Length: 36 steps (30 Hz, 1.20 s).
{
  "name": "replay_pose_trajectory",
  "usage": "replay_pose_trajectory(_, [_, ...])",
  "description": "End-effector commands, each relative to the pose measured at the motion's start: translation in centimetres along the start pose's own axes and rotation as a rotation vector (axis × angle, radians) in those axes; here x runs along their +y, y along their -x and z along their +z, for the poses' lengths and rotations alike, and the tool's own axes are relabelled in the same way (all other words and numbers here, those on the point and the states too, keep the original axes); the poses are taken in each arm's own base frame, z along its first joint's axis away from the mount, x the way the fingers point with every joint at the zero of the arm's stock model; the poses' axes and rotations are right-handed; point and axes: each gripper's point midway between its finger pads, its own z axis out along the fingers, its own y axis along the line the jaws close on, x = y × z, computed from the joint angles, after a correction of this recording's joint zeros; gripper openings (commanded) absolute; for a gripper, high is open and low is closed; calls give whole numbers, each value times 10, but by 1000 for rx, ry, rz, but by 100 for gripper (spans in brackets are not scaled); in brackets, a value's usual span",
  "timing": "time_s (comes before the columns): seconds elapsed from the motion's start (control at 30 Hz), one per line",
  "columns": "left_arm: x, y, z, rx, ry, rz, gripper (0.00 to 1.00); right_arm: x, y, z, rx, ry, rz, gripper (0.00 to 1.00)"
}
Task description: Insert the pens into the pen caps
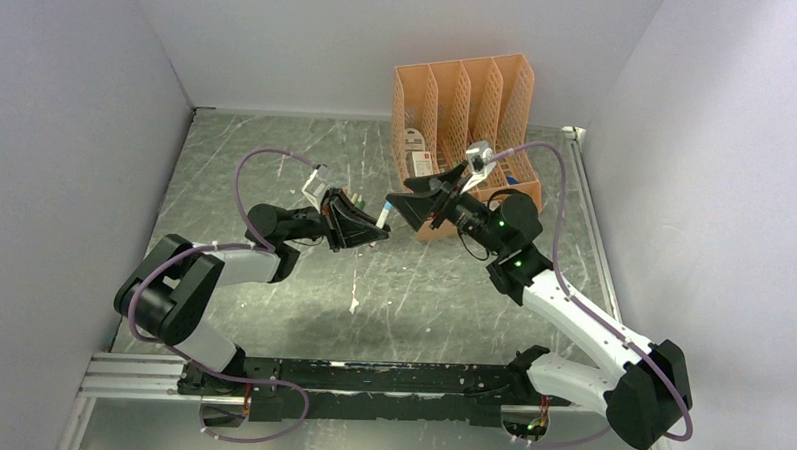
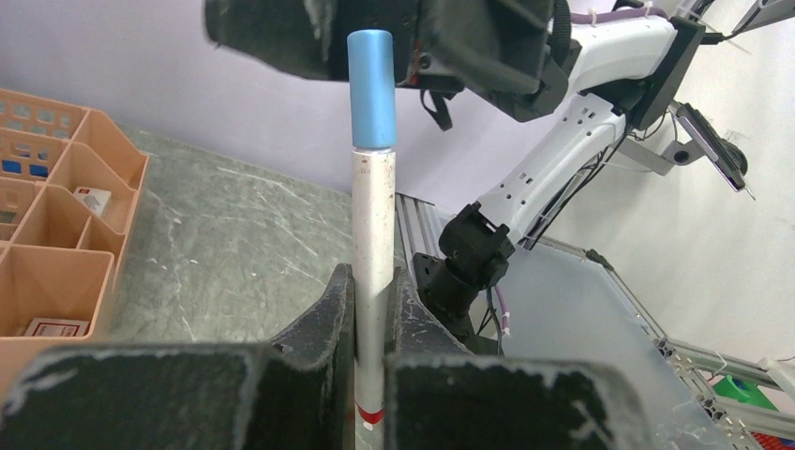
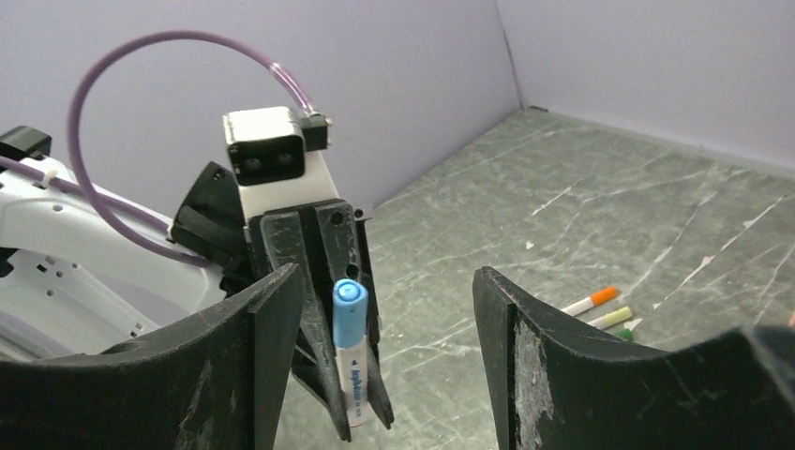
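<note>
My left gripper point(image 2: 373, 281) is shut on the white barrel of a pen point(image 2: 373, 234). The pen stands out past the fingers with a blue pen cap point(image 2: 372, 89) seated on its end. My right gripper point(image 3: 386, 277) is open, its jaws spread wide on either side of the blue cap point(image 3: 349, 314) and not touching it. From above, the left gripper point(image 1: 369, 229) and the right gripper point(image 1: 400, 207) meet tip to tip over the middle of the table. Two more pens lie on the table, one with an orange end point(image 3: 592, 300) and one with a yellow-green end point(image 3: 611, 317), with a small green piece point(image 3: 623, 335) beside them.
The peach lattice organiser point(image 1: 464, 97) stands at the back right, just behind the right arm, with small items in its slots. It shows at the left edge of the left wrist view as the organiser point(image 2: 56, 187). Grey walls close in the table on three sides.
</note>
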Motion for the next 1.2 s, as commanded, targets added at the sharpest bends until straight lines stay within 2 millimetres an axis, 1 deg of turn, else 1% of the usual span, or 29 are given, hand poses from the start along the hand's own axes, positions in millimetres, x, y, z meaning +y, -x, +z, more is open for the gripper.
replay_pose_trajectory(0.0, [-36, 30, 3, -88, -134, 269, 7, 2, -4, 8, 57, 26, 6, 66])
replay_pose_trajectory(0.1, [-34, 30, 3, -97, -127, 264, 7, 1, -7, 9, 72, 20, 21, 66])
replay_pose_trajectory(0.33, [-28, 30, 4, -101, -121, 249, 7, 3, -7, 9, 71, 28, 34, 59])
replay_pose_trajectory(0.57, [-20, 26, 5, -104, -102, 222, 7, 5, -9, 15, 77, 49, 39, 58])
replay_pose_trajectory(0.73, [-16, 25, 6, -102, -91, 208, 7, 6, -14, 18, 89, 57, 49, 51])
replay_pose_trajectory(0.8, [-18, 27, 6, -102, -98, 205, 7, 6, -17, 18, 97, 57, 56, 44])
replay_pose_trajectory(0.87, [-19, 29, 7, -103, -102, 207, 7, 5, -20, 17, 100, 53, 61, 33])
replay_pose_trajectory(1.0, [-16, 31, 8, -99, -84, 217, 7, 4, -23, 14, 104, 40, 62, 0])
replay_pose_trajectory(1.17, [-14, 37, 10, -114, -67, 214, 7, 2, -34, 10, 130, 28, 66, 0])
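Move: The blue cap, already on the pen in the left fingers, is about 3 cm to the right hand's left, level with it fore and aft and some 2 cm lower. The tray's near-left compartment is roughly 12 cm ahead, 10 cm to its right and 31 cm below; the three table pens lie about 19 cm ahead, 12 cm left and 33 cm down. From the left hand the cap is 6 cm up, 2 cm forward and 1 cm left. The blue cap is taken between the right fingers: wide open at first, that hand edges about 2 cm left and 2 cm down onto it, tipping and swinging left a few degrees. The right fingers then shut, mostly near the end, and pinch the cap from both sides. The left hand keeps its grip on the white pen body, drifting only about a centimetre forward and down. ##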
